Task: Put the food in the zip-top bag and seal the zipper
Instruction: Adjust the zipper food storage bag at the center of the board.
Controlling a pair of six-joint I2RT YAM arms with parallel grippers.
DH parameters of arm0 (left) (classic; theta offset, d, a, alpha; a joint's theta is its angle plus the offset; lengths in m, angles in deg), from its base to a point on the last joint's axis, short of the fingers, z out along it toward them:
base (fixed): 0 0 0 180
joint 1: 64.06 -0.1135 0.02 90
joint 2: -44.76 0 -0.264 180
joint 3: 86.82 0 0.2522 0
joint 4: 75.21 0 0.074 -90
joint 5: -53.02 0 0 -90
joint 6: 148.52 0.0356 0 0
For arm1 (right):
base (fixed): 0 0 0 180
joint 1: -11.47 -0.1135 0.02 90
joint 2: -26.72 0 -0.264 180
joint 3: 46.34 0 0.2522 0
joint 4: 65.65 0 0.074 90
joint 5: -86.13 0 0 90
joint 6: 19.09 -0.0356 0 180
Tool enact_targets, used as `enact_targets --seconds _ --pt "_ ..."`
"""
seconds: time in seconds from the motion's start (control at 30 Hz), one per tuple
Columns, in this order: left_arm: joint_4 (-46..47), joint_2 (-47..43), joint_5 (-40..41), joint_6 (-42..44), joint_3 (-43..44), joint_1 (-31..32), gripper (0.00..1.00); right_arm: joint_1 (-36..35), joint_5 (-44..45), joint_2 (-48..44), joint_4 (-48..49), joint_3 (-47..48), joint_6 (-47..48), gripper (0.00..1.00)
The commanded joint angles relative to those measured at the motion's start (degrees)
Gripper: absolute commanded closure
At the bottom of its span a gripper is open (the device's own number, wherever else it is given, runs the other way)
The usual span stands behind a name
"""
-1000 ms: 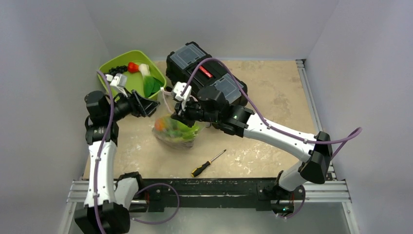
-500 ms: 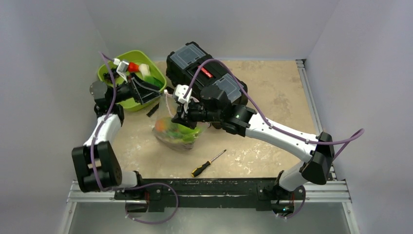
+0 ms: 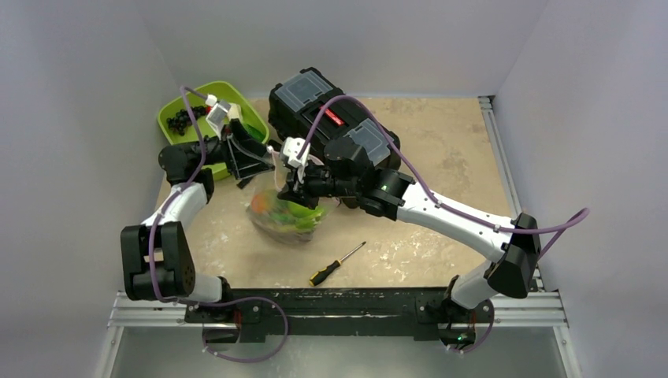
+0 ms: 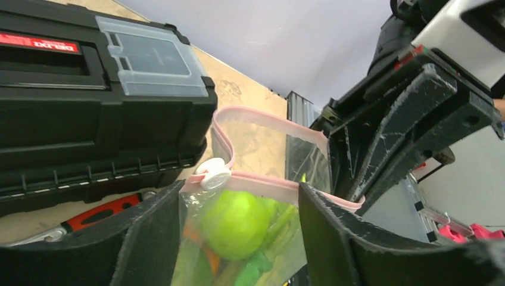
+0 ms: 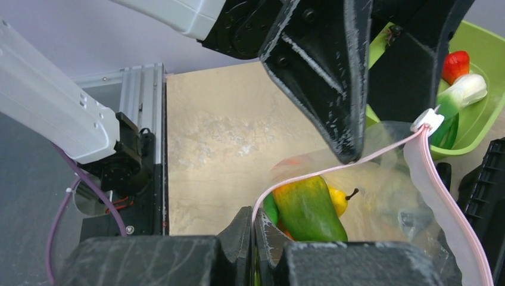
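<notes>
The clear zip-top bag [image 3: 283, 219] lies mid-table with food inside: a green apple [image 4: 235, 221], a green-orange pepper [image 5: 308, 208] and a yellow pear [image 5: 338, 200]. Its pink zipper [image 4: 265, 183] carries a white slider [image 4: 213, 174] at one end. My right gripper [image 3: 293, 186] is shut on the zipper strip [image 5: 255, 221] and holds the mouth up. My left gripper [image 3: 256, 160] is open. Its fingers [image 4: 152, 235] straddle the bag's mouth just below the slider, with the strip between them. More food, a leek [image 5: 465, 90] and a red piece [image 5: 456, 65], lies in the tray.
A lime-green tray [image 3: 183, 110] sits at the back left. A black toolbox [image 3: 331, 118] stands right behind the bag. A screwdriver [image 3: 337, 264] lies on the table near the front. Walls close in on both sides.
My left arm has moved a little to the right, bringing its open jaws to the bag's mouth. The right gripper has stayed shut on the zipper strip.
</notes>
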State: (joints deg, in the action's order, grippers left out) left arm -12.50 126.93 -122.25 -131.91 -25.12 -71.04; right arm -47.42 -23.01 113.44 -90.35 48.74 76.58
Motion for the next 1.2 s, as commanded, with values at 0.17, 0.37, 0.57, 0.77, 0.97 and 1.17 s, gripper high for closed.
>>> enact_targets --seconds 0.17,0.37,0.57,0.77,0.97,1.17 --pt "5.2 -4.8 -1.8 0.0 -4.8 -0.3 0.5 0.2 -0.2 -1.9 1.9 2.2 0.7 1.0" --pt "5.1 -9.4 4.2 1.0 -8.6 -2.1 0.82 0.2 0.7 -3.2 2.0 1.2 0.0 1.0" --pt "5.1 -12.4 7.9 1.2 -12.4 -3.2 1.0 0.2 6.0 -3.4 -1.5 2.5 -2.0 0.93" --pt "-8.5 -21.5 11.8 10.1 -15.9 -5.2 1.0 0.1 19.6 -5.6 -12.2 5.8 -9.7 0.62" --pt "-73.2 -38.4 23.5 55.3 -7.2 -1.8 1.0 0.0 23.4 -6.7 -17.3 6.8 -9.5 0.43" --pt "-81.2 -38.2 19.0 59.4 -4.8 -0.2 1.0 0.0 10.3 -4.3 -13.7 12.8 -3.2 0.27"
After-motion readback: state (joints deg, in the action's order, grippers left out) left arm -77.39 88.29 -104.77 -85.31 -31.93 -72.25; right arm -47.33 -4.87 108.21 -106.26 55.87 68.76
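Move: The white zipper slider at the bag's rim sits between the left hand's open fingers, about 2 cm ahead and 1 cm right of the hand point, at its height. The food in the bag lies some 14 cm back, 5 cm right and 13 cm below; the toolbox about 7 cm ahead, 18 cm right and 10 cm lower. For the right hand, already shut on the near rim, that slider is roughly 13 cm ahead and 2 cm left. Back towards the robot goes the left hand, closing its open fingers on the rim at the slider and drawing that corner along, about 6 cm in all, dipping slightly and then rising, with a counter-clockwise turn of some 20 degrees. Once it is shut, the right hand opens, lets go of the near rim and withdraws to the right, then up, turning about 20 degrees clockwise. ##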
